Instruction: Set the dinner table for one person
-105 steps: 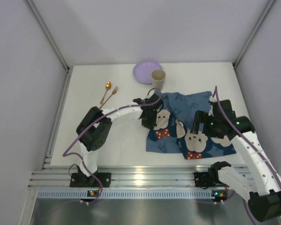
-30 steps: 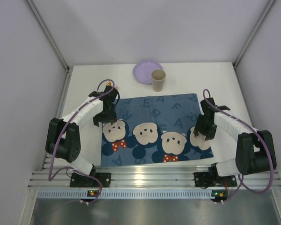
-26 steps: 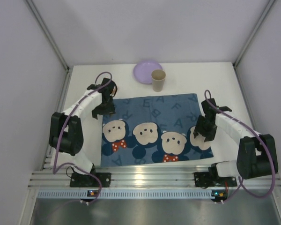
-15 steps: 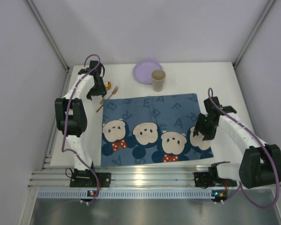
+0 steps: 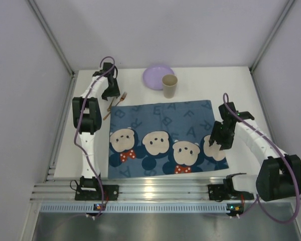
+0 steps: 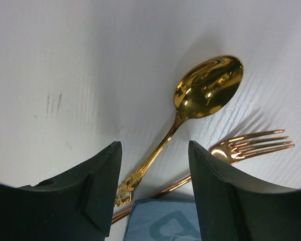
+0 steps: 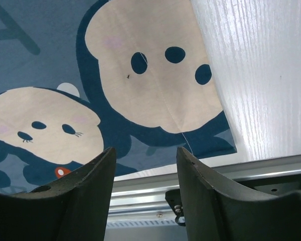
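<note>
The white dinner table [image 5: 210,85] carries a blue mouse-print mat [image 5: 165,138], spread flat in the middle. My left gripper [image 5: 111,90] is open and empty at the back left, over a gold spoon [image 6: 208,90] and beside a gold fork [image 5: 119,100]. In the left wrist view [image 6: 155,191] the spoon handle runs between the open jaws, the fork [image 6: 251,143] lies to the right, and the mat's corner [image 6: 160,221] shows below. My right gripper [image 5: 220,138] is open and empty above the mat's right end; in the right wrist view [image 7: 145,201] it is above the mat [image 7: 150,85].
A purple plate [image 5: 158,77] and a beige cup [image 5: 169,85] stand at the back of the table behind the mat. An aluminium rail [image 5: 150,191] runs along the near edge. Grey walls close in the left, right and back sides.
The mat, crumpled 3.5 s ago, now lies flat. My left gripper has swung from the mat's left edge to the back left over the spoon. My right gripper has barely moved.
</note>
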Motion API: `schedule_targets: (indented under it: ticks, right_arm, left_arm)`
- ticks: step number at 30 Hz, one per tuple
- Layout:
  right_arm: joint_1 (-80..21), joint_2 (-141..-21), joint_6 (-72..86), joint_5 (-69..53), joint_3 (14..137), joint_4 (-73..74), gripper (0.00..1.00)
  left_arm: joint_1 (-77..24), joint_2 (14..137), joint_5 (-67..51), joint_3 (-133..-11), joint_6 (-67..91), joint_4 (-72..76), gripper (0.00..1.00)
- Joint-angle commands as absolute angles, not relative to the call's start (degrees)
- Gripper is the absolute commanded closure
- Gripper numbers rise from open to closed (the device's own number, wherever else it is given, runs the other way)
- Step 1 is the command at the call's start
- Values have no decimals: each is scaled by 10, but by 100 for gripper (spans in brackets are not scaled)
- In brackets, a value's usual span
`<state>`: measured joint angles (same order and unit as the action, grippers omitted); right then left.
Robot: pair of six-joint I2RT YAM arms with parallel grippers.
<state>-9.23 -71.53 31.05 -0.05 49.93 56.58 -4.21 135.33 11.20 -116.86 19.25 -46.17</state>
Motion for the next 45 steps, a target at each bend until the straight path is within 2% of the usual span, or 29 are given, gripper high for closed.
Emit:
schedule_targets:
  ticks: [1,4,6,8,11,12,14,19,24,29,33,35,38,45]
  right_arm:
    - [-94,-728,308,16,526,577,48]
    - [-95,-737,308,18,529,572,48]
    - [-94,-744,309,17,530,569,48]
    - [-95,-749,309,16,529,567,48]
    - [-94,-753,305,16,529,566,49]
    - [-94,-753,303,18,529,568,49]
    - [-94,-752,298,20,528,570,49]
    - [-93,-740,287,24,527,576,49]
    - [-93,-732,277,4,533,561,50]
    - [-93,-725,268,-17,549,546,50]
    - [-94,-714,260,-14,572,548,50]
    - [-94,-710,263,-6,593,564,50]
    - [-93,-700,285,17,628,595,48]
    - [-89,-644,351,29,721,686,42]
  left_arm:
    - [-42,1382,130,-1205,171,-450,40]
    - [-40,1393,150,-1202,164,-453,49]
    - [-39,1401,148,-1193,163,-451,61]
    - [-38,1408,142,-1189,164,-452,66]
    - [-33,1421,124,-1178,168,-448,83]
    - [-29,1426,118,-1173,169,-447,92]
    - [-25,1430,112,-1172,172,-447,100]
    - [-14,1391,132,-1183,185,-462,100]
    - [-18,1252,184,-1148,190,-411,100]
    - [-45,1162,220,-1158,189,-411,100]
    - [-114,1108,247,-1187,190,-445,100]
    - [-150,1093,224,-1194,210,-462,100]
    - [-202,1088,176,-1186,281,-478,100]
    - [-430,1111,147,-1071,512,-401,100]
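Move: The spoon lies almost directly under the left hand, its middle about 2 cm below the open fingers. The fork is some 3 cm back and 2 cm right; the middle of the placemat is roughly 22 cm back and 28 cm right. The cup stands about 31 cm right and 4 cm ahead, the plate about 26 cm right and 14 cm ahead. From the right hand, the spoon is some 30 cm ahead, 54 cm left and 6 cm below. Easing forward and slightly down, the left hand shuts its fingers on the spoon handle just behind the bowl, climbs about 26 cm with its fingers tipping farther forward, then sweeps fast to the right and somewhat back, sinking a little, over the placemat's far part. The open right hand finally rises some 10 cm off the mat's near right area, easing forward. ##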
